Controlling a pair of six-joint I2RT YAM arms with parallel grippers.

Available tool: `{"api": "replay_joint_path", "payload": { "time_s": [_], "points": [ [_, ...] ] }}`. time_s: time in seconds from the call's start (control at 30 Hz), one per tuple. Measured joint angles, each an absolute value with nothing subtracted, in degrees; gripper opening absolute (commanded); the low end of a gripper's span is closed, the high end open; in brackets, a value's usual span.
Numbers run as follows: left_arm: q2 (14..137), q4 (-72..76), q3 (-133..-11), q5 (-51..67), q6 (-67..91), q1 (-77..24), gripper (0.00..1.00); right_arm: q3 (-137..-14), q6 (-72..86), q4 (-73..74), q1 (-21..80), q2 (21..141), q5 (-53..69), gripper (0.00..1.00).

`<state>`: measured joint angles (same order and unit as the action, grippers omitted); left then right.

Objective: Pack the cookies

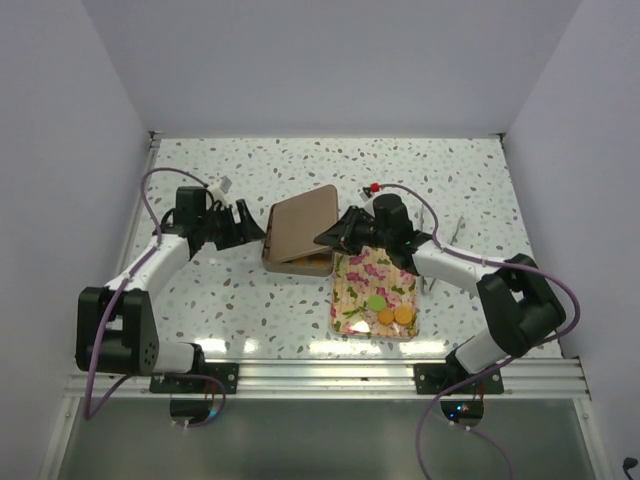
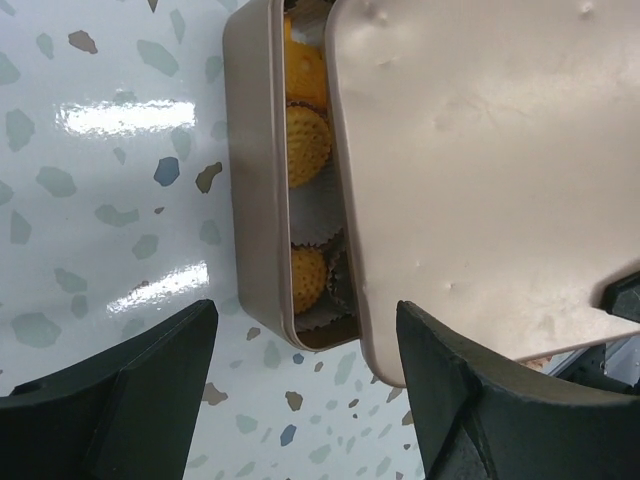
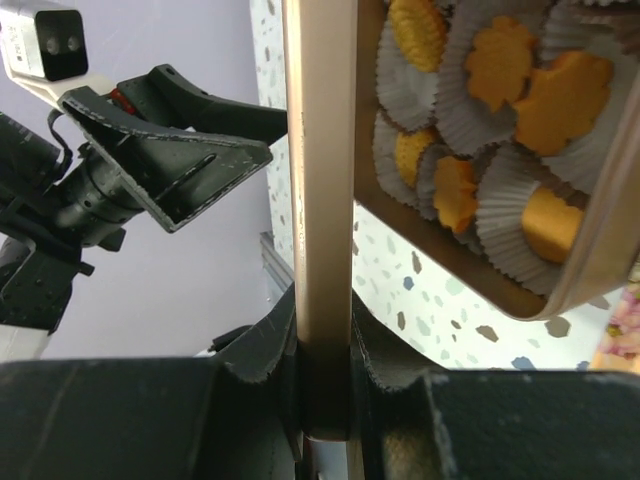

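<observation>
A gold tin box [image 1: 300, 262] stands mid-table with its gold lid [image 1: 300, 222] tilted over it. My right gripper [image 1: 332, 238] is shut on the lid's edge [image 3: 325, 200], which stands between its jaws [image 3: 325, 345]. Orange cookies [image 3: 500, 70] sit in white paper cups inside the box, and they also show in the left wrist view [image 2: 308, 145]. My left gripper [image 1: 250, 225] is open and empty [image 2: 305, 320], just off the box's left end [image 2: 250, 180]. One green cookie [image 1: 375, 302] and two orange cookies [image 1: 395, 315] lie on the floral tray [image 1: 365, 270].
The floral tray lies right of the box, under my right arm. A small white and red wrist camera is fixed behind the right gripper. White walls close in the table at the back and sides. My left gripper shows in the right wrist view [image 3: 170, 150].
</observation>
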<state>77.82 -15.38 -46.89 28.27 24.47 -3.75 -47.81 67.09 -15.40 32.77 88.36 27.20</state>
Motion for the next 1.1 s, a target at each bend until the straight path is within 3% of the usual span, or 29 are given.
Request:
{"api": "replay_joint_path", "payload": {
  "time_s": [0.23,0.4,0.7,0.87,1.1],
  "points": [
    [81.82,-13.58,-46.89,30.39,24.38,-3.75,0.78,-44.97,67.61,-16.12,32.99,88.49,24.43,0.01],
    [83.99,-11.18,-46.04,31.9,24.47,-3.75,0.78,-44.01,68.42,-18.48,33.67,88.86,22.63,0.14],
    [87.77,-8.23,-45.78,35.29,24.71,-3.75,0.78,-43.53,71.44,-23.7,34.11,92.71,22.46,0.2],
    [88.23,-7.4,-45.76,35.99,24.93,-3.75,0.78,-43.31,71.79,-23.97,34.17,94.17,22.61,0.34],
    [88.66,-6.85,-45.76,36.45,25.04,-3.75,0.78,-42.72,70.91,-19.79,34.24,94.48,22.59,0.38]
  ]
}}
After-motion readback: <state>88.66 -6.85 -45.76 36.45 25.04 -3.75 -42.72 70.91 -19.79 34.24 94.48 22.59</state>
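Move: Lid already pinched in the right fingers, its middle about 8 cm to that hand's left, 5 cm ahead and slightly below; the cookie box it goes to is centred roughly 10 cm left, 7 cm ahead and 12 cm below. The floral tray's middle is some 9 cm to the right, 3 cm back and 14 cm below. From the open left hand, the box's middle lies about 12 cm right, 6 cm ahead and 7 cm below, with the slanting lid above it. Lowering the lid onto the box, the right hand sinks about 6.5 cm with a near-pause partway, tipping slightly down, then opens its fingers part way around the lid's near right corner. Meanwhile the left hand, fingers staying wide open, drops roughly 4 cm and eases 2 cm right towards the near left corner of the box and lid; its contact can't be made out. ##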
